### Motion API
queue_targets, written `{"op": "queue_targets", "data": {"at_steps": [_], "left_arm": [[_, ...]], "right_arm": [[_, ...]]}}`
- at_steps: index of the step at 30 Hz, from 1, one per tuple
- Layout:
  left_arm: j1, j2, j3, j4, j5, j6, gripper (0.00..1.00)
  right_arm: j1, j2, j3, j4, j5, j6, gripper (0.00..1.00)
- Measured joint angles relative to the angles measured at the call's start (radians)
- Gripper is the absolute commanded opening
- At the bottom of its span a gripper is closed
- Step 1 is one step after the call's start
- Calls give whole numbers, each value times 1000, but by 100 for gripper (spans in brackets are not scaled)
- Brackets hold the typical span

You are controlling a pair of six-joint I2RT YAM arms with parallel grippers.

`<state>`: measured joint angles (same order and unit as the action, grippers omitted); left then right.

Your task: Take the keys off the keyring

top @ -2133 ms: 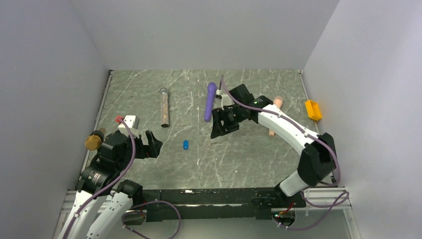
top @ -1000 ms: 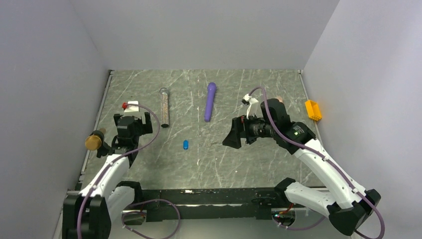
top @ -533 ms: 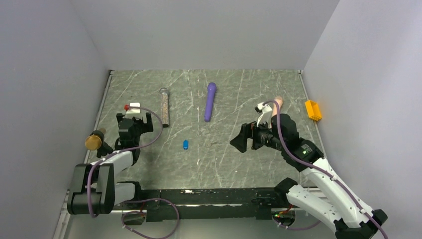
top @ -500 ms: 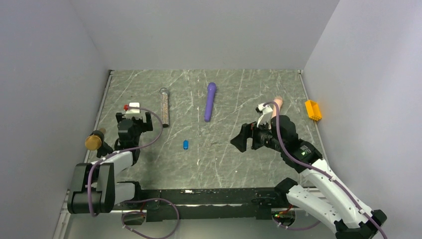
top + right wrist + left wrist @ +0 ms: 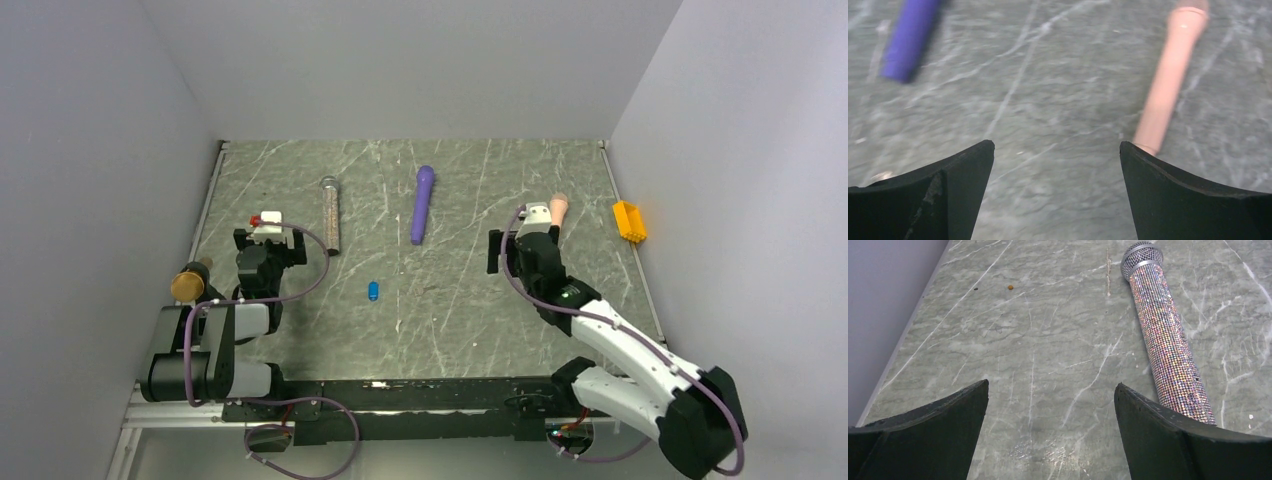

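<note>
The keyring, a small blue oblong tag, lies on the marble table between the two arms, in the top view only. I cannot make out the keys or a metal ring. My left gripper is open and empty at the near left, left of the tag; in the left wrist view its jaws stand wide apart over bare table. My right gripper is open and empty, right of the tag; in the right wrist view its jaws are also wide apart over bare table.
A glittery microphone lies ahead of the left gripper. A purple wand and a peach cylinder lie ahead of the right gripper. A yellow piece sits at the right edge, a gold knob at the left.
The right arm moved away from the purple wand toward the right and now points away from me. The left arm moved forward and down. The blue tag has not moved.
</note>
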<state>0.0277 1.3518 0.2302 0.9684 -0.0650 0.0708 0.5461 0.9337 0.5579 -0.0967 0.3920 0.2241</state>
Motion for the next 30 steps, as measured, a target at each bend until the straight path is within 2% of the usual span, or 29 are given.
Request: {"op": "queue_targets", "data": {"at_steps": [6, 10, 17, 19, 25, 27, 30], "left_arm": [[0, 0, 0, 16, 0, 0, 99], [0, 0, 0, 18, 0, 0, 99], [0, 0, 0, 19, 0, 0, 100], [0, 0, 0, 20, 0, 0, 99], [0, 0, 0, 21, 0, 0, 99], [0, 0, 0, 21, 0, 0, 99], [0, 0, 0, 22, 0, 0, 99]], "right_arm": [[-150, 117, -102, 242, 63, -61, 100], [-247, 198, -182, 463, 49, -131, 100], [-346, 367, -268, 809, -6, -235, 99], [-362, 386, -285, 851, -25, -251, 97], [-392, 490, -277, 964, -71, -285, 100], [-431, 496, -280, 987, -103, -277, 97], [-506, 520, -306, 1085, -153, -257, 99]]}}
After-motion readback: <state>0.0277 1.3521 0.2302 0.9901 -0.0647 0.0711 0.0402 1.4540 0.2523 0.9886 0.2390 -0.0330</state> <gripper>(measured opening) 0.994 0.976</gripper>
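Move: The pink microphone lies on the table about 8 cm ahead of the right hand, 11 cm to its right and 13 cm below. The purple microphone is roughly 17 cm ahead and 28 cm left, the yellow box 11 cm ahead and 32 cm right, both at about table level. From the left hand the pink microphone is some 3 cm ahead, 79 cm right and 8 cm below. The right hand, empty and open, swings about 14 cm right, forward and down towards the pink microphone, turning clockwise. ##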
